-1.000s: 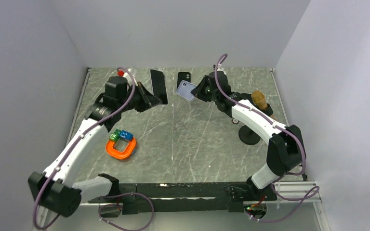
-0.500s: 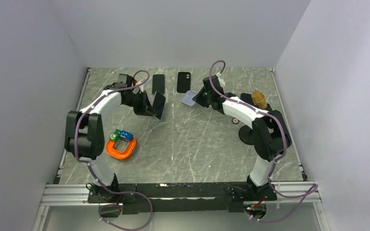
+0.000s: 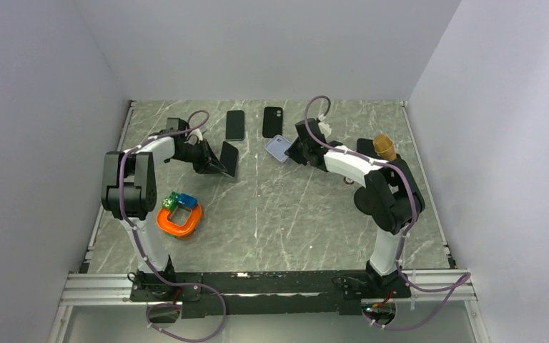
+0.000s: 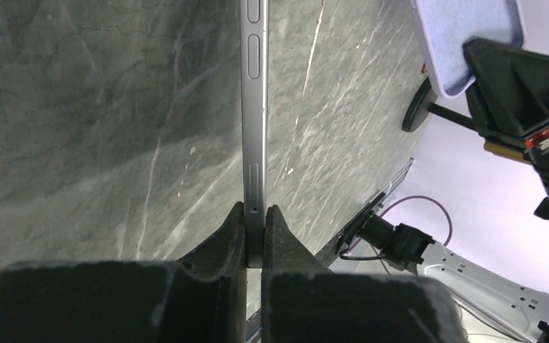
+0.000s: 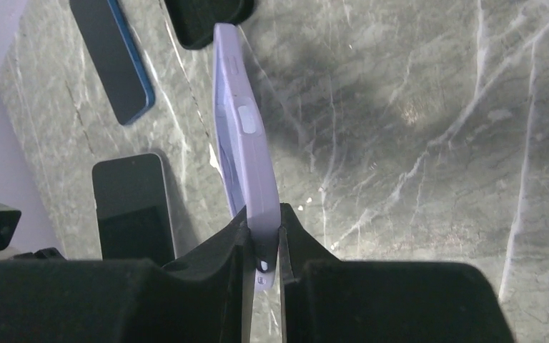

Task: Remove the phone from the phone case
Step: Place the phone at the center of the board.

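A phone (image 3: 229,158) with a dark face and a silver rim (image 4: 254,107) is clamped by its end in my left gripper (image 3: 213,163) (image 4: 255,214), low over the table's left-centre and tilted. Apart from it, the empty lilac phone case (image 3: 279,148) (image 5: 246,157) is pinched by its edge in my right gripper (image 3: 291,151) (image 5: 263,221), low over the table. The case (image 4: 465,36) also shows at the upper right of the left wrist view, and the phone (image 5: 132,207) at the lower left of the right wrist view.
A dark phone with a blue rim (image 3: 235,125) (image 5: 111,53) and a black case (image 3: 273,121) lie flat at the back. An orange ring with blue and green blocks (image 3: 179,218) lies at the left. A brown-topped item (image 3: 384,148) and a black round stand (image 3: 369,200) are at the right.
Both arms have folded back and come down. The phone moved nearer and lower with the left gripper, uncovering the blue-rimmed phone. The lilac case sank toward the table with the right gripper.
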Action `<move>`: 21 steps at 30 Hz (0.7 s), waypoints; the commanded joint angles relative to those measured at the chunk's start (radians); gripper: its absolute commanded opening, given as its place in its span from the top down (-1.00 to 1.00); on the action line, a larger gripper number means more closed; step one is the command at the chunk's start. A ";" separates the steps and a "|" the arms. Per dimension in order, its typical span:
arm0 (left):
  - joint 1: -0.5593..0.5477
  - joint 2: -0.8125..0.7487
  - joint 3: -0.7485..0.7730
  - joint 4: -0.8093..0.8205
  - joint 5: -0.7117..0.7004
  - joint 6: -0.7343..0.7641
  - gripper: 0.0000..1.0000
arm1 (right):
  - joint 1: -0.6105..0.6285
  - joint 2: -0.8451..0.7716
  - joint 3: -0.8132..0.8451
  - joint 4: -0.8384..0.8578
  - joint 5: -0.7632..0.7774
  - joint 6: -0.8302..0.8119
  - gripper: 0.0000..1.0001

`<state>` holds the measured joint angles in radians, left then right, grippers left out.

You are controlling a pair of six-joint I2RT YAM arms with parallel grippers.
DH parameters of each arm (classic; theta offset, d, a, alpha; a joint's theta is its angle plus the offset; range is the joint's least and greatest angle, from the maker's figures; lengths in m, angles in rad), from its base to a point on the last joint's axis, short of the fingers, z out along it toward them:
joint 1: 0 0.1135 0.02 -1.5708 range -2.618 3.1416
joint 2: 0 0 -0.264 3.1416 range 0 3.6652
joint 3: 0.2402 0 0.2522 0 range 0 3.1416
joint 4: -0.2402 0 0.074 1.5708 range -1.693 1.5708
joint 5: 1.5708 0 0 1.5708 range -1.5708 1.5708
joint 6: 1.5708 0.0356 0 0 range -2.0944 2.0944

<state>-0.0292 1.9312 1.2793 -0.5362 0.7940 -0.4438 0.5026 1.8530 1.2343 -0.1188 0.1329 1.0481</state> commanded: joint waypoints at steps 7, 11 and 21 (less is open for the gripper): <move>0.005 0.010 -0.090 0.169 0.042 -0.158 0.96 | 0.048 -0.054 -0.096 0.006 -0.061 -0.053 0.18; 0.006 0.019 -0.059 0.126 0.013 -0.137 0.75 | 0.063 -0.082 -0.069 -0.041 -0.115 -0.170 -0.32; 0.006 -0.077 -0.078 0.037 -0.108 -0.096 -0.29 | 0.084 -0.248 -0.063 -0.358 0.047 -0.546 -0.99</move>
<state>-0.0273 1.9415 1.1995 -0.4580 0.7380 -0.5621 0.5758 1.7222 1.1698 -0.3542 0.0719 0.7177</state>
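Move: The left gripper still holds the phone tilted on edge. Its place on the board is centred about 4 cm ahead, 3 cm right and 4 cm below; the blue-edged phone lies some 19 cm ahead and 4 cm right, the orange toy ring 16 cm back and 15 cm left. The right gripper holds the lavender case: its spot lies about 2 cm back, 4 cm left and 5 cm below, the black case 14 cm ahead and 6 cm left. Ease the left gripper down about 2.5 cm, hardly shifting it sideways, and open the fingers past half to let the phone go onto the board. Bring the right gripper back and some 4 cm down, opening wide to release the lavender case, then keep drawing back to about 8 cm in all while rising 3 cm and turning roughly 20 degrees counter-clockwise. ##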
